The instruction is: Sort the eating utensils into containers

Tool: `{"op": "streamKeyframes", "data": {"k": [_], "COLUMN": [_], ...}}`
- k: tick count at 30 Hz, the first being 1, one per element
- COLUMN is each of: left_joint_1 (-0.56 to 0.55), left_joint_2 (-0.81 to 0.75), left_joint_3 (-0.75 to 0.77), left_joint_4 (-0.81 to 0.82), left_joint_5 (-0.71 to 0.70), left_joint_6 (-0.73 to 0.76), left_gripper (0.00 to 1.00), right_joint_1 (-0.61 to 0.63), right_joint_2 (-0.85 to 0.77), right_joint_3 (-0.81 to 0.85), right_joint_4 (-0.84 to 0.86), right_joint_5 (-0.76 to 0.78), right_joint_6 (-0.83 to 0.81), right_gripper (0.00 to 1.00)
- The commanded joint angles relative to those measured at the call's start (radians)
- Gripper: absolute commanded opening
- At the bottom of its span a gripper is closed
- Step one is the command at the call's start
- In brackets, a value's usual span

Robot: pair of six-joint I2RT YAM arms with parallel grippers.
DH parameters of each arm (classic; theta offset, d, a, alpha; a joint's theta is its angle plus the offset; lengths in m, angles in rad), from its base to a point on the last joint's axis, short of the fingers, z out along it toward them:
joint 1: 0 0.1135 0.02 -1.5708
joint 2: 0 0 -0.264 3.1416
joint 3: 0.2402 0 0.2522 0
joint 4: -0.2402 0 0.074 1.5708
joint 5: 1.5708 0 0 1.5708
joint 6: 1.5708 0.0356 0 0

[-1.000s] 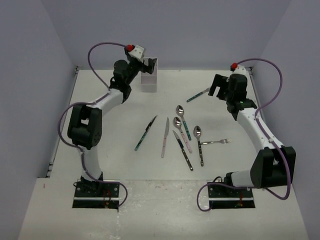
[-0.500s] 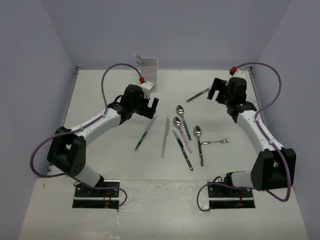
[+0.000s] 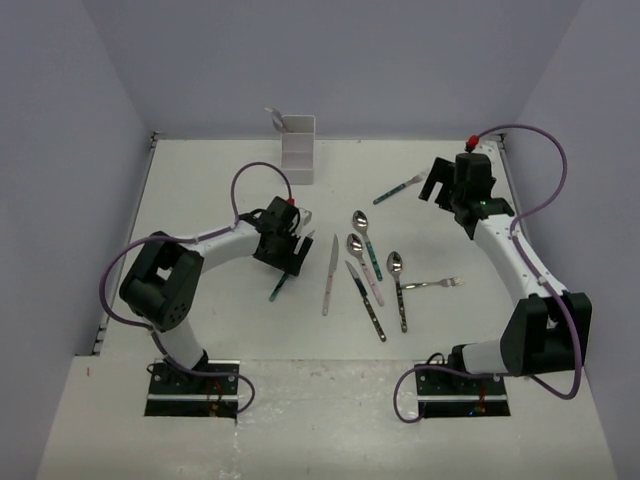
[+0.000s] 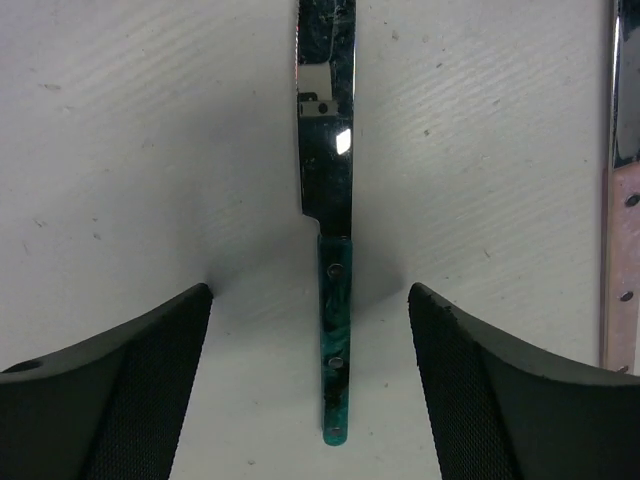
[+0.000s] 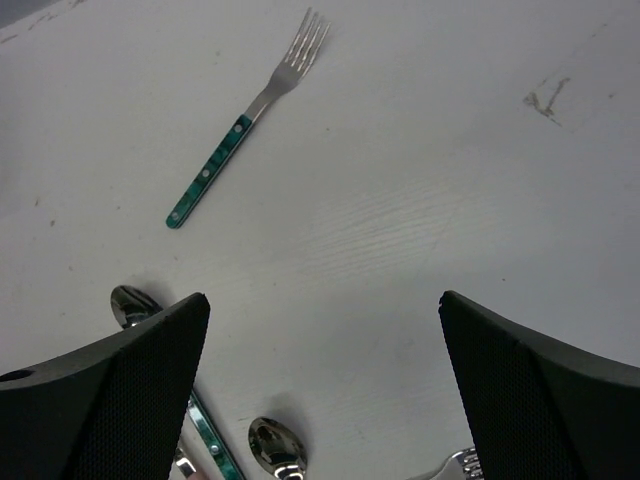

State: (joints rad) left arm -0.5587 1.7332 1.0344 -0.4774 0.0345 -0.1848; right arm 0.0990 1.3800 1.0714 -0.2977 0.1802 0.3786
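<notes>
A teal-handled knife lies on the table, its handle between the fingers of my open left gripper, which is low over it and not touching it. In the top view the left gripper covers the middle of that knife. The white compartment holder stands at the back with one utensil sticking out. My right gripper is open and empty above the table, near a teal-handled fork, which also shows in the top view.
A pink-handled knife, three spoons, a dark-handled knife and a silver fork lie in the middle of the table. The pink knife shows at the right edge of the left wrist view.
My left arm left the holder, with a utensil now standing in it, and swung down to the teal-handled knife. The right arm has barely moved.
</notes>
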Motion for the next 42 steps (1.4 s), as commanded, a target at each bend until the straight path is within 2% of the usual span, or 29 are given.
{"op": "streamKeyframes", "data": {"k": [1, 2, 4, 5, 6, 7, 9, 16, 19, 22, 23, 25, 26, 28, 30, 32, 33, 36, 40, 42], "left_joint_1": [-0.009, -0.009, -0.009, -0.009, -0.009, -0.009, -0.009, -0.009, -0.009, -0.009, -0.009, -0.007, -0.009, -0.004, 0.011, 0.042, 0.051, 0.097, 0.121, 0.126], "left_joint_2": [0.006, 0.014, 0.025, 0.034, 0.038, 0.042, 0.046, -0.049, -0.134, -0.207, -0.221, -0.239, -0.235, -0.187, -0.09, -0.002, 0.087, 0.207, 0.281, 0.339], "left_joint_3": [-0.01, -0.014, -0.014, -0.014, -0.011, -0.01, -0.004, 0.07, 0.081, 0.056, 0.043, 0.029, 0.035, 0.074, 0.134, 0.284, 0.406, 0.55, 0.561, 0.596], "left_joint_4": [-0.052, -0.052, -0.053, -0.053, -0.053, -0.055, -0.055, -0.006, 0.146, 0.38, 0.555, 0.71, 0.847, 0.969, 1.082, 1.109, 1.093, 1.135, 1.353, 1.379], "left_joint_5": [0.022, 0.022, 0.019, 0.012, 0.01, 0.01, 0.013, -0.01, -0.002, -0.066, -0.094, -0.198, -0.237, -0.362, -0.421, -0.52, -0.591, -0.589, -0.541, -0.516], "left_joint_6": [0.011, 0.013, 0.015, 0.015, 0.013, 0.015, 0.016, 0.04, 0.053, 0.045, 0.053, 0.059, 0.067, 0.082, 0.1, 0.117, 0.092, 0.068, 0.065, 0.07], "left_gripper": [0.8, 0.67, 0.52, 0.38, 0.31, 0.17, 0.0, 0.0, 0.0, 0.0, 0.0, 0.0, 0.0, 0.0, 0.0, 0.0, 0.0, 0.0, 0.0, 0.0], "right_joint_1": [0.001, 0.001, 0.001, 0.002, 0.002, 0.001, 0.002, 0.002, 0.002, 0.001, 0.001, 0.001, 0.001, -0.001, 0.001, -0.001, -0.001, -0.001, -0.005, -0.01], "right_joint_2": [0.028, 0.053, 0.068, 0.073, 0.08, 0.083, 0.093, 0.12, 0.11, 0.099, 0.099, 0.108, 0.111, 0.114, 0.119, 0.123, 0.123, 0.114, 0.113, 0.126], "right_joint_3": [0.132, 0.163, 0.176, 0.18, 0.188, 0.191, 0.205, 0.249, 0.231, 0.203, 0.196, 0.196, 0.196, 0.196, 0.202, 0.206, 0.208, 0.196, 0.183, 0.193], "right_joint_4": [-0.127, -0.202, -0.218, -0.221, -0.224, -0.228, -0.236, -0.259, -0.219, -0.172, -0.161, -0.147, -0.135, -0.127, -0.116, -0.104, -0.101, -0.071, -0.041, -0.038], "right_joint_5": [0.172, 0.209, 0.226, 0.226, 0.226, 0.225, 0.216, 0.217, 0.209, 0.191, 0.186, 0.182, 0.179, 0.18, 0.182, 0.168, 0.166, 0.159, 0.15, 0.145], "right_joint_6": [0.09, 0.109, 0.114, 0.117, 0.121, 0.123, 0.131, 0.144, 0.137, 0.128, 0.123, 0.118, 0.111, 0.103, 0.094, 0.077, 0.077, 0.066, 0.045, 0.034], "right_gripper": [0.99, 0.99, 0.99, 0.99, 0.99, 0.99, 0.99, 0.99, 0.99, 0.99, 0.99, 0.99, 0.99, 0.99, 0.99, 0.99, 0.99, 0.99, 0.99, 0.99]}}
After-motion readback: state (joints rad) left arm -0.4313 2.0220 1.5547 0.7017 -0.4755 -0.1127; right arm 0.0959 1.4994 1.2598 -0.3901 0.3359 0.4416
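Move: Around the green-handled knife's handle, the left hand's open fingers already stand just above the table; the knife's middle is about 3 cm ahead, 2 cm right and 1 cm below. The pink-handled knife lies some 12 cm to the right, 1 cm farther out, and the white container about 35 cm ahead, 3 cm left and 4 cm higher. From the right hand, the green-handled knife is roughly 8 cm back, 37 cm left and 18 cm down. Closing on the green handle, the left fingers pinch it, stay low for a moment, then lift the knife and carry it up and forward about 30 cm each way towards the white container. On the way the wrist tips up some 75 degrees, from pointing down to pointing forward, and swings counter-clockwise. The open, empty right hand shifts 2–3 cm right, turning slightly clockwise, then eases forward and up. ##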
